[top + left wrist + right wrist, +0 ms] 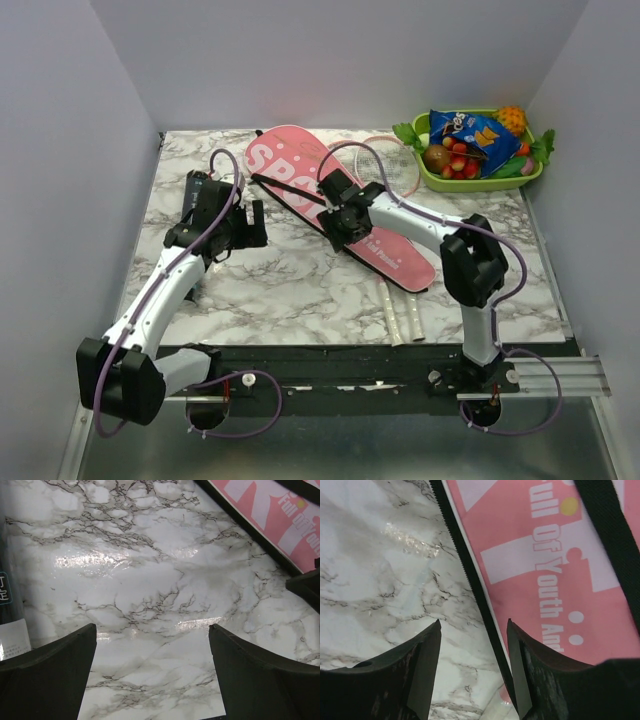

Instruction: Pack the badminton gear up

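The long pink racket bag with white lettering and a black strap lies diagonally across the marble table. Two racket heads stick out behind it and their white handles stick out at its near end. My right gripper is open, low over the bag's black zipper edge, holding nothing. My left gripper is wide open over bare marble, left of the bag. A dark tube lies just left of it.
A green tray of fruit and a snack bag stands at the back right corner. Grey walls close in the table on three sides. My right arm's elbow rises over the near right part.
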`<state>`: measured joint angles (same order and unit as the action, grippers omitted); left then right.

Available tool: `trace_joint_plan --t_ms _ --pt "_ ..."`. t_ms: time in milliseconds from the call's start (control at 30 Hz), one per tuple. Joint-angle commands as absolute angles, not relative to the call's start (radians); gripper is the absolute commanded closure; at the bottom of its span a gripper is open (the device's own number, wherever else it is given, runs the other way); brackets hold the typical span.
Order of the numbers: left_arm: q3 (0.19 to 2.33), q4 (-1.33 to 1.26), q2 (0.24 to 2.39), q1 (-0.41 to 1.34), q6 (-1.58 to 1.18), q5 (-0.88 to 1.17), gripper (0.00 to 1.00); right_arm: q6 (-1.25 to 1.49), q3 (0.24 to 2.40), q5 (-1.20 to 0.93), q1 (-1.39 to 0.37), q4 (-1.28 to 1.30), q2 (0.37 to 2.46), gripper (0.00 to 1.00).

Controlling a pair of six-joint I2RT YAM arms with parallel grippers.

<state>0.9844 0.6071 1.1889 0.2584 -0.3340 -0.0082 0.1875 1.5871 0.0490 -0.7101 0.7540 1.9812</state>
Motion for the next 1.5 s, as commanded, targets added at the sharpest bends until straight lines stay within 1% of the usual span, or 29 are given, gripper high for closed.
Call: trace_joint_plan --t_ms 0,233,433,533,600,633,667,700,733,767,933,1000,1100,1133,1200,1233,1267,1367,1400,1433,1467 --pt "0.934 0.587 1.095 0.262 -0.364 0.048 0.01 0.115 1.666 0.228 -0.755 0.804 2.061 0.36" --pt "0.9 0.588 1.034 0.262 -0.334 0.057 0.01 0.104 1.701 0.388 -0.785 0.815 2.157 0.36" --pt "0.879 0.589 1.009 0.262 -0.341 0.058 0.01 0.103 1.692 0.429 -0.787 0.815 2.201 0.37" --pt "0.871 0.591 1.003 0.262 -0.336 0.054 0.01 0.117 1.669 0.457 -0.796 0.804 2.203 0.4" --pt "0.87 0.589 1.003 0.262 -0.334 0.052 0.01 0.123 1.657 0.474 -0.801 0.799 2.204 0.53" --pt "0.87 0.588 1.003 0.262 -0.336 0.052 0.01 0.13 1.652 0.488 -0.805 0.798 2.206 0.62" --pt "0.868 0.588 1.003 0.264 -0.336 0.046 0.01 0.133 1.645 0.494 -0.805 0.793 2.207 0.81" --pt "0.868 0.586 1.003 0.262 -0.336 0.043 0.01 0.138 1.641 0.503 -0.807 0.793 2.207 0.9" --pt "0.868 0.589 1.003 0.264 -0.334 0.04 0.01 0.144 1.638 0.518 -0.808 0.792 2.207 0.97" --pt "0.87 0.591 1.005 0.262 -0.333 0.031 0.01 0.144 1.629 0.522 -0.813 0.784 2.2 0.99" --pt "0.876 0.601 0.996 0.264 -0.325 0.008 0.01 0.144 1.627 0.534 -0.818 0.767 2.137 1.0" --pt "0.884 0.606 0.983 0.262 -0.321 -0.02 0.01 0.155 1.684 0.519 -0.819 0.807 2.099 0.99" --pt "0.897 0.611 0.97 0.262 -0.31 -0.034 0.01 0.195 1.782 0.434 -0.819 0.889 2.057 0.99" --pt "0.902 0.617 0.966 0.264 -0.308 -0.04 0.01 0.221 1.861 0.366 -0.819 0.912 2.049 0.99" --pt "0.916 0.624 0.963 0.262 -0.307 -0.048 0.01 0.247 1.946 0.292 -0.818 0.974 2.037 0.99" --pt "0.92 0.632 0.957 0.262 -0.308 -0.049 0.01 0.271 1.985 0.222 -0.816 0.989 2.026 0.99" --pt "0.928 0.635 0.954 0.262 -0.31 -0.051 0.01 0.287 2.067 0.189 -0.815 1.024 2.026 0.99" --pt "0.951 0.646 0.937 0.262 -0.316 -0.049 0.01 0.359 2.199 0.054 -0.793 1.08 2.022 0.99" --pt "0.957 0.649 0.931 0.262 -0.314 -0.046 0.01 0.385 2.21 0.014 -0.781 1.08 2.014 0.99" --pt "0.966 0.655 0.92 0.262 -0.313 -0.046 0.01 0.447 2.206 -0.092 -0.767 1.068 2.005 0.99" --pt "0.983 0.66 0.914 0.262 -0.313 -0.043 0.01 0.484 2.186 -0.156 -0.732 1.013 1.962 0.99"
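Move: The pink racket bag's near edge, where the pinch goes, lies about 2 cm ahead of the half-open right hand, 2 cm to its right and 5 cm below; the bag's middle is some 15 cm ahead. The racket heads lie about 28 cm ahead and 15 cm to the right, the racket grips roughly 19 cm back and 19 cm to the right. From the left hand that bag edge is some 26 cm to the right, 4 cm ahead and 12 cm below. The pink bag's near, black-piped edge is straddled as the right hand sinks about 4 cm with a little forward and right, rolling so the fingers swing rightward; the fingers then shut and pinch it. Keeping that pinch, the hand rises about 17 cm and carries left about 9 cm, rolling back some 30 degrees. The open left hand first eases back about 3 cm, later rises as much. ##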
